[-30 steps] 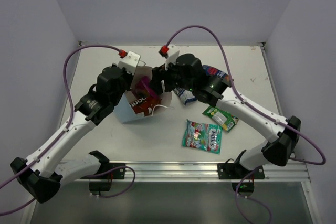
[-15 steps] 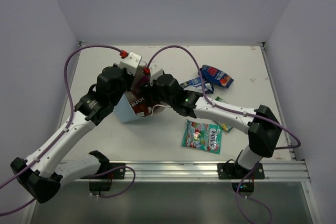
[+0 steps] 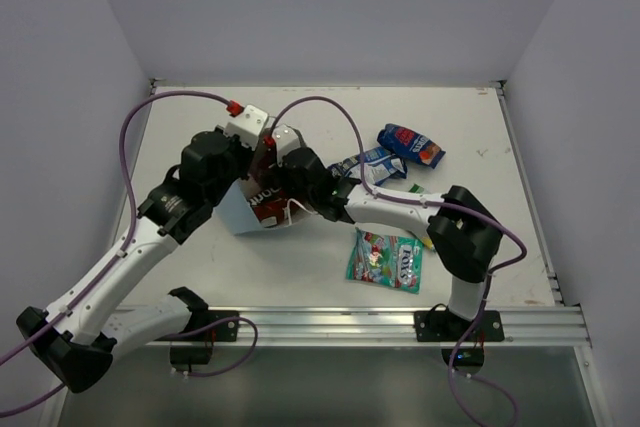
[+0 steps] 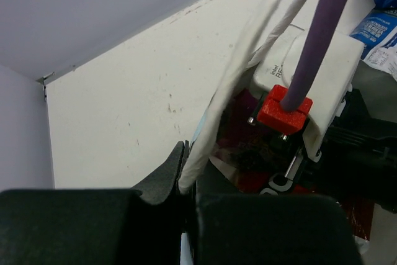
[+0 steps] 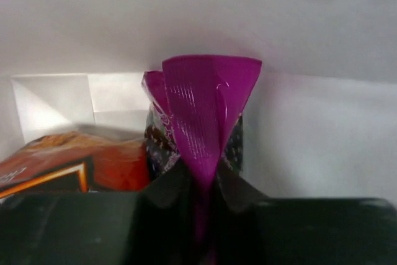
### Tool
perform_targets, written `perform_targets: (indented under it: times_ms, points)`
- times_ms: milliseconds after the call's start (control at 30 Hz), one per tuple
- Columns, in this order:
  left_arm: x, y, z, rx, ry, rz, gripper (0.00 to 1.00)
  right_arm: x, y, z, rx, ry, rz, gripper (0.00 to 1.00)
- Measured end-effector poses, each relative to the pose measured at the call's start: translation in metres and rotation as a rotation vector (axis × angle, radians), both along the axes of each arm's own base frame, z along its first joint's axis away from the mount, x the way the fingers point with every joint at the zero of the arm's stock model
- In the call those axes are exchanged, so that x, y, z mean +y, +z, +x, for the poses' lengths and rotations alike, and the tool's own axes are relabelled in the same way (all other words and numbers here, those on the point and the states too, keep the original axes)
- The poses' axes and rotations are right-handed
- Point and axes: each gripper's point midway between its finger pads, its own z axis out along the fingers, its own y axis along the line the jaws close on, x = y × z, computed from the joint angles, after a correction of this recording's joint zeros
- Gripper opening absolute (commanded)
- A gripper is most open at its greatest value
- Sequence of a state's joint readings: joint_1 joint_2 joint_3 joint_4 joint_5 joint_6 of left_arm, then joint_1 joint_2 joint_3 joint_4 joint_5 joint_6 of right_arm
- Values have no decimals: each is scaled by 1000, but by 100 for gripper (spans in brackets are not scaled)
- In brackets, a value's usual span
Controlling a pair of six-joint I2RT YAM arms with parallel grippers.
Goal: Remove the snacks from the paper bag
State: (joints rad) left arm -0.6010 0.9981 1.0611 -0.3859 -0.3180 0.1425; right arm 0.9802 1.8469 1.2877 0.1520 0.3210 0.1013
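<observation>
The light-blue paper bag (image 3: 236,209) lies tipped on the table, mouth toward the right. My left gripper (image 4: 188,181) is shut on the bag's white rim (image 4: 217,122) and holds it. My right gripper (image 5: 201,193) is inside the bag, shut on the sealed end of the magenta-purple packet (image 5: 205,110). The red-orange Doritos packet (image 5: 68,162) lies next to it in the bag and shows in the top view (image 3: 266,203). Out on the table lie the teal packet (image 3: 386,259), the dark blue and red packet (image 3: 411,145) and the blue-white packet (image 3: 366,164). The green-yellow packet is mostly hidden behind my right arm.
My right arm (image 3: 400,209) stretches across the table's middle from the near right. Purple cables (image 3: 320,112) arc over both wrists. The table's raised far edge (image 3: 330,87) meets the back wall.
My right gripper has moved left from beside the bag's mouth into the bag and closed on the magenta-purple packet. My left gripper has kept its hold on the rim.
</observation>
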Motion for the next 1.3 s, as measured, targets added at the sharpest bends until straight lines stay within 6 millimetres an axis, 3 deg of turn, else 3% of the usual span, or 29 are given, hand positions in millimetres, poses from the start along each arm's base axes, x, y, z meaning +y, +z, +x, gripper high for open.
perform_targets:
  times_ms: [33,67,300,533,767,967,1100,1200,1300]
  points:
    - [0,1,0,-3,1,-2,0,0,1,1,-1,0,3,2]
    - [0,1,0,-4,1,-3,0,0,1,1,-3,4,4,0]
    - [1,1,-2,-19,5,-22,0,-9,20,-17,19,78,-22,0]
    - [-1,9,0,-43,12,-63,0,-22,78,-47,19,185,44,0]
    - [-4,1,0,-10,9,-69,0,-18,139,-66,-35,264,176,0]
    - [2,-4,0,9,51,-70,0,-19,165,-68,-69,267,213,0]
    - [12,-15,6,48,135,-55,0,-36,183,-68,-98,223,211,0]
    - [22,-23,12,78,197,-65,0,-56,211,-67,-135,177,234,0]
    - [37,-32,16,111,262,-79,0,-93,250,-70,-197,102,285,0]
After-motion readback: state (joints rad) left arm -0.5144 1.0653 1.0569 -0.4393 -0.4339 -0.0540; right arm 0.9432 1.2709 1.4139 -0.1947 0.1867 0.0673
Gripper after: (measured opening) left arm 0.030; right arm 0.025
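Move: The purple snack is already between the right hand's almost-closed fingers inside the bag, its middle about 3 cm ahead, 2 cm left and 2 cm below. The red snack lies in the bag some 5 cm back, 2 cm left and 5 cm below that hand; the blue-and-white snack is on the table, roughly 21 cm right, 3 cm ahead and 13 cm lower. From the left hand, the purple snack is about 5 cm ahead, 5 cm right and 16 cm below. The purple snack is pinched as the right fingers finish closing on it, then drawn up about 25 cm, at first also back some 7 cm and, late on, right about 10 cm, away from the red snack and out over the bag's right rim. The left hand keeps its pinch on the bag's handle, and near the end shifts about 4 cm left and 3 cm down, turning some 15 degrees counter-clockwise. ##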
